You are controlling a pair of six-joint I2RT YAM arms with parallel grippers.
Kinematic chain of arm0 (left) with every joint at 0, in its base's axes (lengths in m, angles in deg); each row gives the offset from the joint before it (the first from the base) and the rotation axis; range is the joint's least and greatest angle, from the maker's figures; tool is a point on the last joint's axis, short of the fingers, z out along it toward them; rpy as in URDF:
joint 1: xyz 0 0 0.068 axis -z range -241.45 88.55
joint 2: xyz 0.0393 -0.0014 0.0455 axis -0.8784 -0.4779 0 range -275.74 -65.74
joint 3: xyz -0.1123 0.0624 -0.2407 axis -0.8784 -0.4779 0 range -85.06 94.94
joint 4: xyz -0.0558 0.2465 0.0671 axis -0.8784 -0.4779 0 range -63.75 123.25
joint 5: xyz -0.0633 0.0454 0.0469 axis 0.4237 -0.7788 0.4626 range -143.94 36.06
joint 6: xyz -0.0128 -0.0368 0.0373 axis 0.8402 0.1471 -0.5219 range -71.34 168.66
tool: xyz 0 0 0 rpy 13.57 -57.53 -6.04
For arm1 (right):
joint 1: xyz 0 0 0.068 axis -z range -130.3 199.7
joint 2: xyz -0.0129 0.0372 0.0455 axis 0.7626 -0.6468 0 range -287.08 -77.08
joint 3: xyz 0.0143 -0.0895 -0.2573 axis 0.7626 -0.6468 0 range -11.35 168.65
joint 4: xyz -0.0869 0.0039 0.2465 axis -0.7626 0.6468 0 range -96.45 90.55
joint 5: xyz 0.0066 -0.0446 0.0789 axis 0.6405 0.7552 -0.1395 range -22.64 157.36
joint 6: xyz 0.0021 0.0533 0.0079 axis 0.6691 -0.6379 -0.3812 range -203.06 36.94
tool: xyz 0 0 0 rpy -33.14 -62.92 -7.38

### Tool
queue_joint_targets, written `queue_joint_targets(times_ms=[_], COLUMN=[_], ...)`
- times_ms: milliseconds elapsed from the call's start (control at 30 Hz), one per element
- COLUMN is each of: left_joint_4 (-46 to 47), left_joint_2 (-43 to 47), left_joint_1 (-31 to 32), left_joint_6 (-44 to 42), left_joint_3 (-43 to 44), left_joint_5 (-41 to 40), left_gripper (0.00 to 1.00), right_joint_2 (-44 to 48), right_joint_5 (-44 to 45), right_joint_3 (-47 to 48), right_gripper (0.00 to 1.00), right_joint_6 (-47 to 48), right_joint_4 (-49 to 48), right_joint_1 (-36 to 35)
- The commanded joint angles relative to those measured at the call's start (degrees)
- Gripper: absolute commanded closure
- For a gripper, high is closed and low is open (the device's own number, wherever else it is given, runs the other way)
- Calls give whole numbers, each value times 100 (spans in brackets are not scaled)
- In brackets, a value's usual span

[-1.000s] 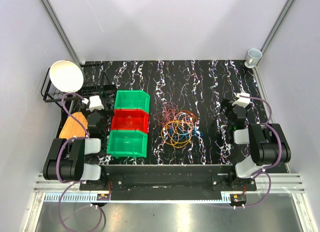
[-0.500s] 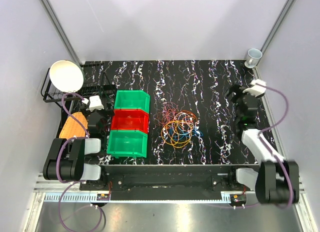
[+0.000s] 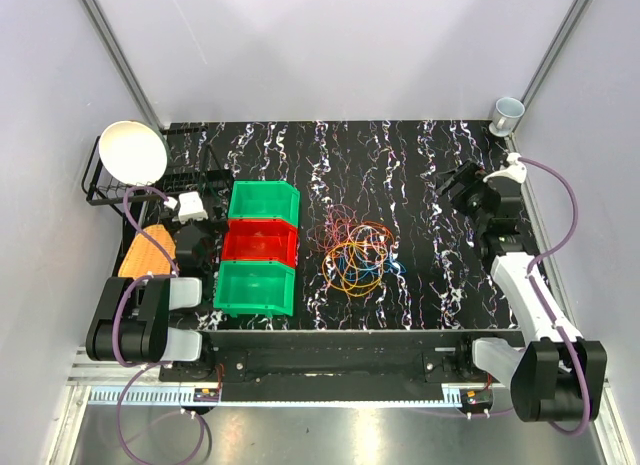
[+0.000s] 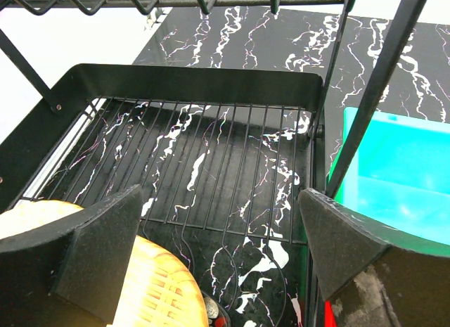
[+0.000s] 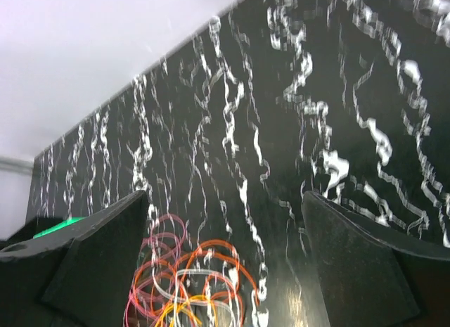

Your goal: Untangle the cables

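Observation:
The cables [image 3: 358,253] lie as one tangle of orange, yellow, red, blue and pale loops on the black marbled table, right of the bins. The right wrist view shows their near loops [image 5: 190,285] low between my fingers, blurred. My right gripper [image 3: 457,190] hangs above the table to the right of and behind the tangle, apart from it and pointing toward it. It is open and holds nothing [image 5: 225,200]. My left gripper [image 3: 196,225] rests at the far left beside the bins, open and empty [image 4: 221,221], facing the wire rack.
Three bins stand in a column left of the tangle: green [image 3: 263,200], red [image 3: 260,242], green [image 3: 255,287]. A black wire rack [image 3: 115,193] with a white bowl [image 3: 133,150] sits at back left, an orange woven object [image 3: 147,250] beside it. A cup [image 3: 507,112] stands at the back right corner.
The right arm has unfolded from its rest pose; its gripper rose, moved back, then turned left toward the tangle. The left arm and the cables have not moved.

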Motion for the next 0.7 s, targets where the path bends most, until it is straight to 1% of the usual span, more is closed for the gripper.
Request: queue_joint_targets(times_ms=[0, 33, 100, 167, 200, 233, 267, 333, 400, 433, 467, 500, 533, 567, 600, 633, 667], left_joint_4=[573, 617, 504, -83, -338, -932, -1260, -1814, -2114, -2612, -2921, -3255, -3937, -4275, -4591, -5177, -5444], left_joint_2=[102, 198, 585, 1040, 1200, 1367, 1690, 2034, 2605, 2834, 3280, 3510, 3739, 4133, 4311, 4460, 4732], left_joint_1=[44, 44, 53, 53, 53, 53, 53, 53, 53, 88, 97, 105, 105, 114, 123, 132, 141], left_joint_6=[134, 161, 188, 188, 318, 398, 434, 600, 723, 733, 750, 846, 934, 1005, 1136, 1207, 1294], left_joint_3=[-185, -307, -370, -309, -273, -169, -124, -184, -264, -264, -247, -203, -107, -36, 25, 165, 236], left_joint_5=[411, 306, 261, 270, 270, 278, 287, 340, 401, 384, 349, 288, 226, 217, 200, 191, 156], left_gripper=[1, 1, 1, 1, 1, 1, 1, 1, 1, 1, 1, 1, 1, 1, 1, 1, 1], right_joint_2=[-161, -196, -214, -144, -117, -91, -47, -20, 32, 59, 120, 146, 182, 243, 287, 331, 418], right_joint_5=[-441, -441, -432, -388, -354, -336, -336, -362, -371, -388, -397, -415, -441, -450, -467, -424, -380], right_joint_3=[446, 490, 578, 587, 605, 605, 605, 640, 667, 667, 667, 658, 649, 649, 632, 614, 605], right_gripper=[5, 5, 6, 6, 6, 5, 6, 6, 6, 6, 6, 6, 6, 6, 6, 7, 7], right_joint_6=[-240, -231, -170, -143, -143, -143, -152, -170, -187, -196, -196, -213, -222, -231, -266, -292, -310], right_joint_4=[527, 745, 887, 923, 975, 993, 1011, 1099, 1195, 1222, 1257, 1318, 1353, 1406, 1459, 1494, 1573], right_joint_1=[-21, -21, -12, -12, -21, -21, -21, -12, -12, -21, -21, -12, -12, -21, -21, -21, -21])
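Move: The tangled cables lie about 23 cm to the right hand's left, some 9 cm nearer the base and 21 cm below it. From the left hand they are roughly 41 cm to the right, 7 cm back and 11 cm down. Near that hand, the red bin stands about 16 cm right and 3 cm back, the far green bin 16 cm right and 8 cm ahead, and the tan basket 11 cm left and 5 cm back, all some 8 cm lower. Backing away from the dish rack, the left hand draws towards its base by about 6 cm and rises about 5 cm, its open fingers touching nothing and its left side dipping a little. The right hand, high and open, first sinks a couple of centimetres, then eases back about as far, fingers tipping some 10 degrees farther down and its view taking in more of the cables. ##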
